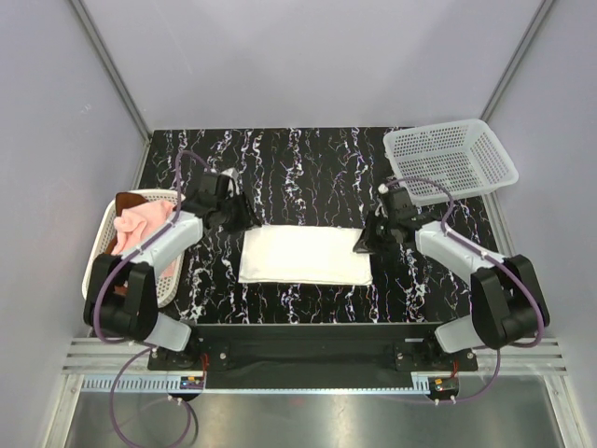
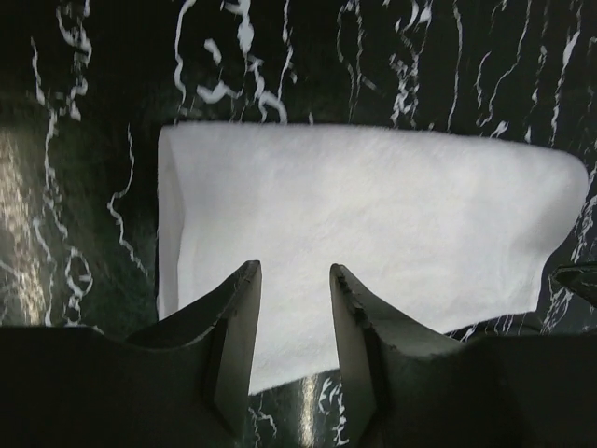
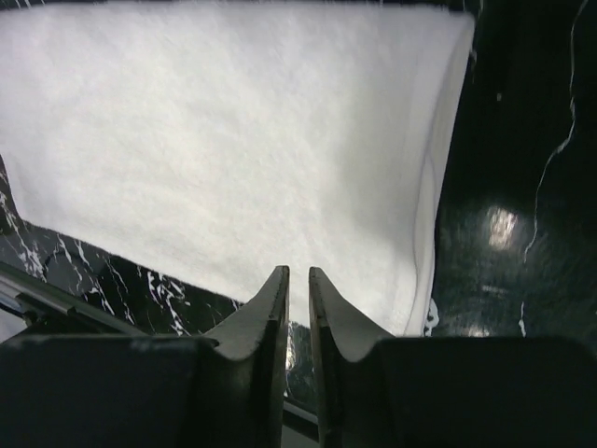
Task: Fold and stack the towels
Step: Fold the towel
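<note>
A white towel (image 1: 306, 256) lies folded into a flat rectangle on the black marbled table (image 1: 308, 168). In the left wrist view the towel (image 2: 373, 224) lies just past my left gripper (image 2: 295, 269), which stands open and empty over its near edge. That left gripper (image 1: 240, 216) hovers by the towel's far left corner. My right gripper (image 1: 365, 245) is at the towel's right end. Its fingers (image 3: 298, 271) stand open by a narrow slit, with nothing in it, above the towel (image 3: 233, 140). A pale pink towel (image 1: 142, 224) and a rust-brown towel (image 1: 126, 200) lie bunched in the left basket.
A white mesh basket (image 1: 101, 245) sits at the table's left edge, partly under the left arm. A second white mesh basket (image 1: 451, 161), with nothing in it, stands at the back right corner. Grey walls enclose the table on three sides.
</note>
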Robot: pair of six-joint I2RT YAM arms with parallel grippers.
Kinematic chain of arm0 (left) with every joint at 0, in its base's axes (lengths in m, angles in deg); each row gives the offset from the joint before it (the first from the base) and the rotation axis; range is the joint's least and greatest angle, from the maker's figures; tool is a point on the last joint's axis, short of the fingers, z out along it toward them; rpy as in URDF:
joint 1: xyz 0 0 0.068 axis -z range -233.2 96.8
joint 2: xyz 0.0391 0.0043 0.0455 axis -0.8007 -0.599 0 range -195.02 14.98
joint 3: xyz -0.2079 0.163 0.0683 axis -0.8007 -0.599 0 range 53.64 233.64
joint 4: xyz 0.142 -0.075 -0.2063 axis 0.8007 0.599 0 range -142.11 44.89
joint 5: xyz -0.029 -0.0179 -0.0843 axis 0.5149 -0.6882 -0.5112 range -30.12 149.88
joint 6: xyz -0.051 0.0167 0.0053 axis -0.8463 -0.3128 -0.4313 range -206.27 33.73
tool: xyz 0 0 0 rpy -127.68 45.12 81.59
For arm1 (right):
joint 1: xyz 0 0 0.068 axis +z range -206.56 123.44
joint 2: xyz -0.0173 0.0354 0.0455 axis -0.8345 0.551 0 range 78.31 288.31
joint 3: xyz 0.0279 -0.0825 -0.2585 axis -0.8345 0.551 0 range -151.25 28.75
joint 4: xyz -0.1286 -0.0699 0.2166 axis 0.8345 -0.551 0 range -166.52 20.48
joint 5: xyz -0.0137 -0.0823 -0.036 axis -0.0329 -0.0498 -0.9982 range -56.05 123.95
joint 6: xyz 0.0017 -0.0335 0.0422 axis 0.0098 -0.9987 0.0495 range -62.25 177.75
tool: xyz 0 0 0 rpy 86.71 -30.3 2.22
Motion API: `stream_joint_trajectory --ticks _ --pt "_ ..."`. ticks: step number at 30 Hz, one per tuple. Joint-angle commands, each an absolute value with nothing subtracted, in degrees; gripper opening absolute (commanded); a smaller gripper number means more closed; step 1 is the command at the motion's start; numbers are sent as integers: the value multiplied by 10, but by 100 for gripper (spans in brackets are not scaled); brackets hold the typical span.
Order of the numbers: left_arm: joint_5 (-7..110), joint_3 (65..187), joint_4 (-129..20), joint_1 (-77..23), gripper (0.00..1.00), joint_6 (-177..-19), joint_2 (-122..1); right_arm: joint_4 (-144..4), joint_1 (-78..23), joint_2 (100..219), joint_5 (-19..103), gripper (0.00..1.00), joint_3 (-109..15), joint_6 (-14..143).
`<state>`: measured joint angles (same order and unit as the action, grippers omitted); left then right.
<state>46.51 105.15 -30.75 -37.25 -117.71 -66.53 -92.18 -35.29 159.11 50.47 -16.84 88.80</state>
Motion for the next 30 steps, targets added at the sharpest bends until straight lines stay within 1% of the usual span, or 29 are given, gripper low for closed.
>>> stream_joint_trajectory --ticks 1,3,5,8,12,15,16,17,18,19,20,21,25,27,28,30 --pt "493 1103 -320 -377 40 -1148 -719 -882 -349 1636 462 22 -228 843" --pt "506 1111 -319 -382 40 -1146 -763 -878 -350 1679 422 22 -258 821" --pt "493 1118 -322 -399 40 -1153 -799 -865 -352 1718 400 22 -277 801" --pt "481 1107 -360 -418 39 -1174 -822 -854 -352 1759 360 22 -295 789" --pt "489 1123 -352 -421 39 -1173 -837 -864 -356 1783 321 24 -315 772" --pt "503 1146 -325 -422 40 -1164 -833 -904 -357 1776 315 26 -342 760" --pt "506 1151 -307 -421 40 -1157 -828 -924 -356 1755 324 28 -348 760" --pt "508 1155 -300 -420 40 -1152 -822 -932 -356 1742 339 36 -347 759" --pt "513 1160 -291 -421 41 -1141 -813 -941 -357 1727 373 38 -345 763" --pt "520 1160 -276 -421 42 -1136 -795 -957 -356 1697 382 42 -336 778" --pt "526 1158 -271 -420 42 -1131 -784 -965 -356 1685 390 52 -330 785" --pt "528 1153 -266 -419 42 -1127 -774 -972 -356 1675 409 57 -324 790" --pt "519 1102 -276 -397 43 -1120 -722 -1000 -357 1643 408 62 -281 816" --pt "436 1073 -308 -393 45 -1138 -710 -993 -356 1638 405 65 -265 816" --pt "374 1057 -335 -397 45 -1147 -712 -982 -356 1639 405 66 -253 813" --pt "358 1054 -334 -396 45 -1152 -731 -967 -356 1644 412 67 -246 811"
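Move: The folded white towel lies flat, its middle about 12 cm to the left hand's right, 3 cm back and 8 cm below; its far-left corner is some 5 cm ahead of that hand and 4 cm to its left. From the right hand the towel's middle is roughly 14 cm left, 1 cm ahead and 5 cm below. The laundry basket stands about 27 cm left of the left hand and 4 cm back; the empty basket stands 24 cm right of the right hand and 26 cm ahead. The left hand dips about 7 cm while easing some 3 cm forward and left to the towel's far-left corner, lingers low there, then rises and draws back to just about where it began, its fingers staying half open. The right hand sweeps forward about 9 cm over the towel's right end, sinking 4 cm towards the far-right corner, then lifts some 6 cm and pulls back about 5 cm, its fingers spreading from nearly shut to well open as it comes up. ##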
